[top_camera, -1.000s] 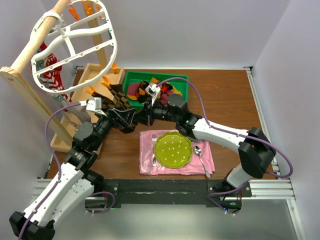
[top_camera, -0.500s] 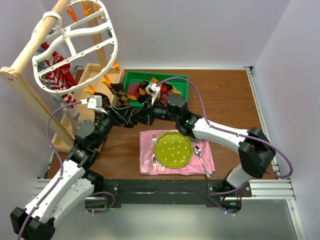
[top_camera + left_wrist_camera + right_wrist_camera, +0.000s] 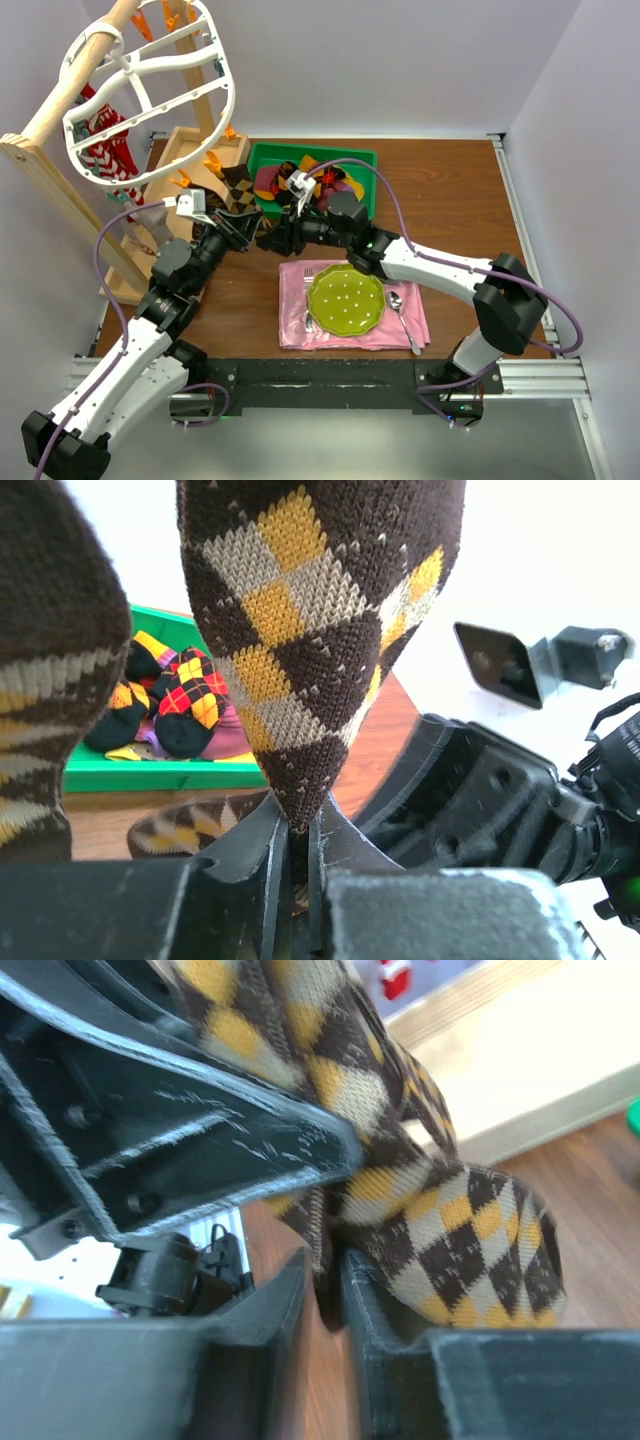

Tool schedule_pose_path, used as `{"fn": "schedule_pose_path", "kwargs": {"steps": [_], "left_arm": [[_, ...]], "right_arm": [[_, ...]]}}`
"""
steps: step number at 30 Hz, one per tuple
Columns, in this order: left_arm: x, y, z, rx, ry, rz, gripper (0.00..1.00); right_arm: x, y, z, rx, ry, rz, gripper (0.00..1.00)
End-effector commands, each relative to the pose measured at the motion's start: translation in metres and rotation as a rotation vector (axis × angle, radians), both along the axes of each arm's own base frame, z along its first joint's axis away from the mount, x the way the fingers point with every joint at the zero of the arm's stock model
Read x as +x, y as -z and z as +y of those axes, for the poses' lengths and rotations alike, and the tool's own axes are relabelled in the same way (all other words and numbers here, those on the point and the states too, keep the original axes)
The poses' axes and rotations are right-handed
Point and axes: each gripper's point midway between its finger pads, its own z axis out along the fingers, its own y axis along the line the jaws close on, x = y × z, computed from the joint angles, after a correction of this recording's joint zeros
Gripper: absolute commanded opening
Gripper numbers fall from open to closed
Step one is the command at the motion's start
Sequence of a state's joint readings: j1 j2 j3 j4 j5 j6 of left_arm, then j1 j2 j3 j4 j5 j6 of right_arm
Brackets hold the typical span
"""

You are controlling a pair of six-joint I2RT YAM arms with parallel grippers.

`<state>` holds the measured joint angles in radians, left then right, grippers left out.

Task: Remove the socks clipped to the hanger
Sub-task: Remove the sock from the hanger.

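The white oval hanger (image 3: 226,75) hangs on the wooden pole at the upper left. A red-and-white striped sock (image 3: 104,152) stays clipped under it. A dark brown argyle sock (image 3: 238,187) hangs below the orange clips. My left gripper (image 3: 240,221) is shut on that sock's middle, pinched between the jaws (image 3: 296,825). My right gripper (image 3: 268,240) is right beside it. In the right wrist view its jaws (image 3: 326,1290) stand slightly apart, with only a loose edge of the argyle sock (image 3: 450,1220) hanging in the gap.
A green bin (image 3: 310,150) holding several socks sits behind the grippers. A pink napkin (image 3: 296,330) with a green plate (image 3: 346,298), fork and spoon lies in front. The wooden rack (image 3: 62,192) stands at the left.
My left gripper has shut on the argyle sock's middle. My right gripper's jaws have parted, loosening their hold on the sock, and that arm has shifted slightly left.
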<state>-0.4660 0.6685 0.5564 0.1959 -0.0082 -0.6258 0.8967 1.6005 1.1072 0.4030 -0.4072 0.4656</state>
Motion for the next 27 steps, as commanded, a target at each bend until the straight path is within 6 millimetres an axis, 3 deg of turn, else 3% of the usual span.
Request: {"fn": "schedule_pose_path", "kwargs": {"steps": [1, 4, 5, 7, 9, 10, 11, 12, 13, 15, 16, 18, 19, 22, 27], "left_arm": [[0.000, -0.017, 0.001, -0.025, -0.007, -0.057, 0.02], [-0.001, -0.018, 0.002, -0.026, -0.010, -0.058, 0.02], [-0.001, -0.018, 0.003, -0.024, -0.010, -0.059, 0.01], [-0.002, -0.019, 0.003, -0.022, -0.009, -0.062, 0.01], [-0.002, -0.019, 0.003, -0.018, -0.011, -0.060, 0.00], [-0.002, -0.020, 0.003, -0.018, -0.011, -0.060, 0.00], [-0.002, -0.020, 0.002, -0.018, -0.007, -0.060, 0.00], [-0.002, -0.019, 0.002, -0.014, -0.004, -0.057, 0.00], [-0.001, -0.019, 0.002, -0.013, -0.005, -0.054, 0.00], [-0.002, -0.019, 0.002, -0.009, -0.006, -0.054, 0.00], [-0.002, -0.020, 0.002, -0.009, -0.007, -0.054, 0.00], [-0.002, -0.020, 0.002, -0.009, -0.002, -0.054, 0.00], [-0.002, -0.020, 0.002, -0.008, -0.002, -0.053, 0.00], [-0.002, -0.022, 0.001, -0.009, 0.001, -0.055, 0.00], [-0.002, -0.022, 0.000, -0.007, 0.004, -0.052, 0.00]], "right_arm": [[0.007, -0.021, -0.016, -0.028, 0.077, -0.108, 0.49], [0.006, -0.047, -0.031, -0.024, 0.110, -0.196, 0.56], [0.003, -0.067, -0.036, 0.005, 0.115, -0.233, 0.58], [0.003, -0.086, -0.042, 0.015, 0.121, -0.295, 0.59], [0.003, -0.118, -0.045, 0.054, 0.136, -0.364, 0.61], [0.006, -0.128, -0.045, 0.062, 0.150, -0.380, 0.61], [0.007, -0.156, -0.045, 0.095, 0.157, -0.422, 0.61], [0.011, -0.154, -0.040, 0.073, 0.149, -0.418, 0.62], [0.009, -0.180, -0.039, 0.111, 0.143, -0.449, 0.62], [0.014, -0.189, -0.031, 0.119, 0.136, -0.464, 0.65], [0.013, -0.209, -0.029, 0.151, 0.135, -0.493, 0.66], [0.021, -0.206, -0.016, 0.131, 0.113, -0.494, 0.68], [0.021, -0.221, -0.013, 0.153, 0.108, -0.513, 0.68], [0.023, -0.226, 0.005, 0.150, 0.062, -0.521, 0.68], [0.027, -0.215, 0.023, 0.105, 0.027, -0.529, 0.69]]}}
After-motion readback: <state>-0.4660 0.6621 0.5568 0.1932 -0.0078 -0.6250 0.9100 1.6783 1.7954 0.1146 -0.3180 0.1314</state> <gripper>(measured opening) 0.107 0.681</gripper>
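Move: The orange clip pinning the argyle sock to the hanger is about 22 cm above the right hand, some 6 cm farther ahead and 8 cm to its left. A second orange clip sits beside that clip, roughly 5 cm left and 3 cm back of it; an empty orange clip is about 7 cm ahead and 3 cm to its right. From the left hand, already gripping the sock, the pinning clip lies about 20 cm up, 4 cm ahead and 7 cm left. The right fingers release the lower part of the argyle sock and open wide, while the left hand stays put and keeps its pinch on it. The freed right hand swings up about 23 cm towards the orange clip holding the sock, easing a few centimetres right to clear, then back left and slightly forward. It rolls some 30 degrees, forward side rising, with the fingertips tipping up. ##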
